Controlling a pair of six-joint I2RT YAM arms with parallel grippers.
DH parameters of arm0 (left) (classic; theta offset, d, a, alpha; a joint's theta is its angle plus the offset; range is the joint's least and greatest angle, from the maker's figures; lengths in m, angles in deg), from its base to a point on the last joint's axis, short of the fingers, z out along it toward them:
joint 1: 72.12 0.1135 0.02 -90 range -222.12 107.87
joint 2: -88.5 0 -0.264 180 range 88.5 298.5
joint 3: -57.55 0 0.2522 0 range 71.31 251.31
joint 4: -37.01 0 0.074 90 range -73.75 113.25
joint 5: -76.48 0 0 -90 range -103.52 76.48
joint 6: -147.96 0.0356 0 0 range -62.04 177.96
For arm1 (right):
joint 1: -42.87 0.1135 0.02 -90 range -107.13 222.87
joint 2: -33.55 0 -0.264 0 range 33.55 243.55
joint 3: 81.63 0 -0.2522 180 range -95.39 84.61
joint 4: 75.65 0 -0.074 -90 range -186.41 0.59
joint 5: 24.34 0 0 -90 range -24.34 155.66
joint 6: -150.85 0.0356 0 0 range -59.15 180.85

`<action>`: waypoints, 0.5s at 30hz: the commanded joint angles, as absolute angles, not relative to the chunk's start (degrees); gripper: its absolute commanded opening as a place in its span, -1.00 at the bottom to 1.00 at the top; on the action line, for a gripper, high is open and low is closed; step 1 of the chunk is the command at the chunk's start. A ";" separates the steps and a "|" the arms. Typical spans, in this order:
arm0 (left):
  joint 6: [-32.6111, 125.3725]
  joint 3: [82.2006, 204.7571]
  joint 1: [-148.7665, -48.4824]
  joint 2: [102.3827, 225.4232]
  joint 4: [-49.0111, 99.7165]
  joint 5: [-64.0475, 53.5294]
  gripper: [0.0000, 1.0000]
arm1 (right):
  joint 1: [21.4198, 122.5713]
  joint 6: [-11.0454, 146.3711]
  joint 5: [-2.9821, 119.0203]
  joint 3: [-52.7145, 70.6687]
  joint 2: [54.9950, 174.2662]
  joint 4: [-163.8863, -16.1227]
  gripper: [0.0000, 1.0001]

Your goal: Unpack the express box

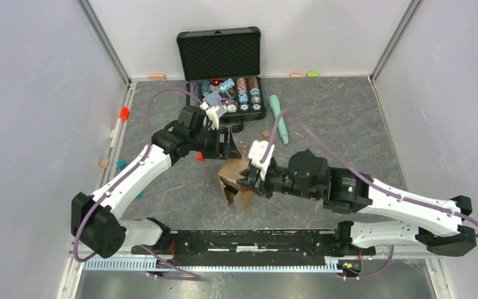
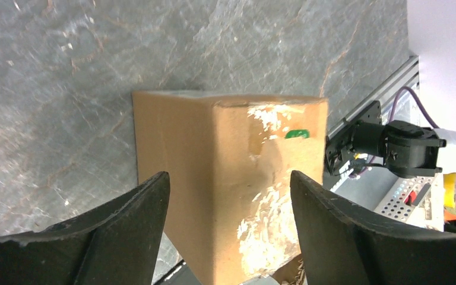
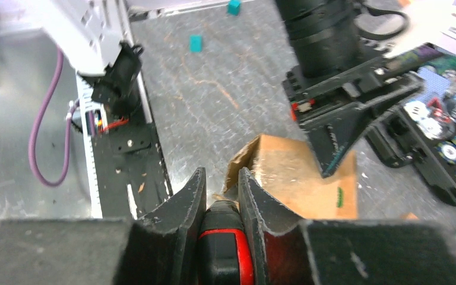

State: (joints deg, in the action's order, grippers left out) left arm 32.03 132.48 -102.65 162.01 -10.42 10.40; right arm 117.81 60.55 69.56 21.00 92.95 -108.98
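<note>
The express box (image 1: 233, 182) is a small brown carton with scuffed whitish tape patches, lying mid-table with torn flaps at its near end. In the left wrist view the express box (image 2: 225, 148) fills the middle. My left gripper (image 2: 230, 176) hovers just over it, open, with one black finger to each side and nothing held. The left gripper (image 1: 233, 148) is at the box's far end. My right gripper (image 3: 222, 175) is shut on a black-and-red tool (image 3: 222, 249), whose tip is at the box's (image 3: 285, 178) torn near corner. The right gripper (image 1: 249, 177) sits over the box.
An open black foam-lined case (image 1: 221, 53) of poker chips stands at the back. A mint-green cylinder (image 1: 280, 118) lies right of it. Small coloured blocks dot the left side, a red one (image 1: 124, 112) among them. A black rail (image 1: 249, 240) runs along the near edge.
</note>
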 commanded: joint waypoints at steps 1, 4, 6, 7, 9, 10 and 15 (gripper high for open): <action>36.09 139.01 -102.89 159.85 -9.25 7.71 0.66 | 112.74 67.66 76.25 11.03 94.22 -119.40 -1.00; 37.18 140.68 -103.05 157.32 -8.15 5.54 0.69 | 101.88 71.36 70.44 11.45 94.89 -125.25 -1.00; 38.48 140.21 -103.81 154.20 -8.04 0.89 0.69 | 95.09 72.33 65.13 13.17 95.16 -127.86 -1.00; 39.30 139.33 -104.31 152.15 -8.04 -2.24 0.69 | 91.84 72.28 61.61 14.09 95.52 -128.56 -1.00; 40.73 136.40 -106.59 147.19 -7.97 -10.17 0.69 | 85.50 71.42 56.30 15.25 97.39 -129.76 -1.00; 41.07 134.45 -108.07 144.51 -7.75 -13.94 0.69 | 82.90 70.88 54.67 15.56 98.71 -130.40 -1.00; 37.96 125.05 -114.98 133.29 -6.21 -24.69 0.68 | 69.06 68.02 46.84 14.91 108.47 -131.77 -1.00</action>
State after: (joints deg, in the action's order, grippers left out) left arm 37.25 130.60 -110.95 138.71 -7.78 -12.20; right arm 76.78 69.43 55.90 15.71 102.96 -129.42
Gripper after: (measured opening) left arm 0.845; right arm 0.269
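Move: Over the bare table right of the box, where the right hand can take its utility knife: about 18 cm ahead, 17 cm right and 30 cm below that hand. The express box's middle is 9 cm ahead of it, 4 cm left, 24 cm down; the wooden block some 30 cm ahead, 9 cm right. From the left hand the box lies about 4 cm back, 3 cm right and 11 cm down, with the red clip 8 cm ahead, 14 cm left. Carrying the closed-in knife away from the cut end, the right hand swings about 15 cm forward and 12 cm right towards the bare table, rising slightly before sinking, and turns clockwise while tipping down some 30 degrees. The left hand, fingers still wide, lifts about 10 cm clear of the box's far end, then drifts left and back, its fingers tilting up. ##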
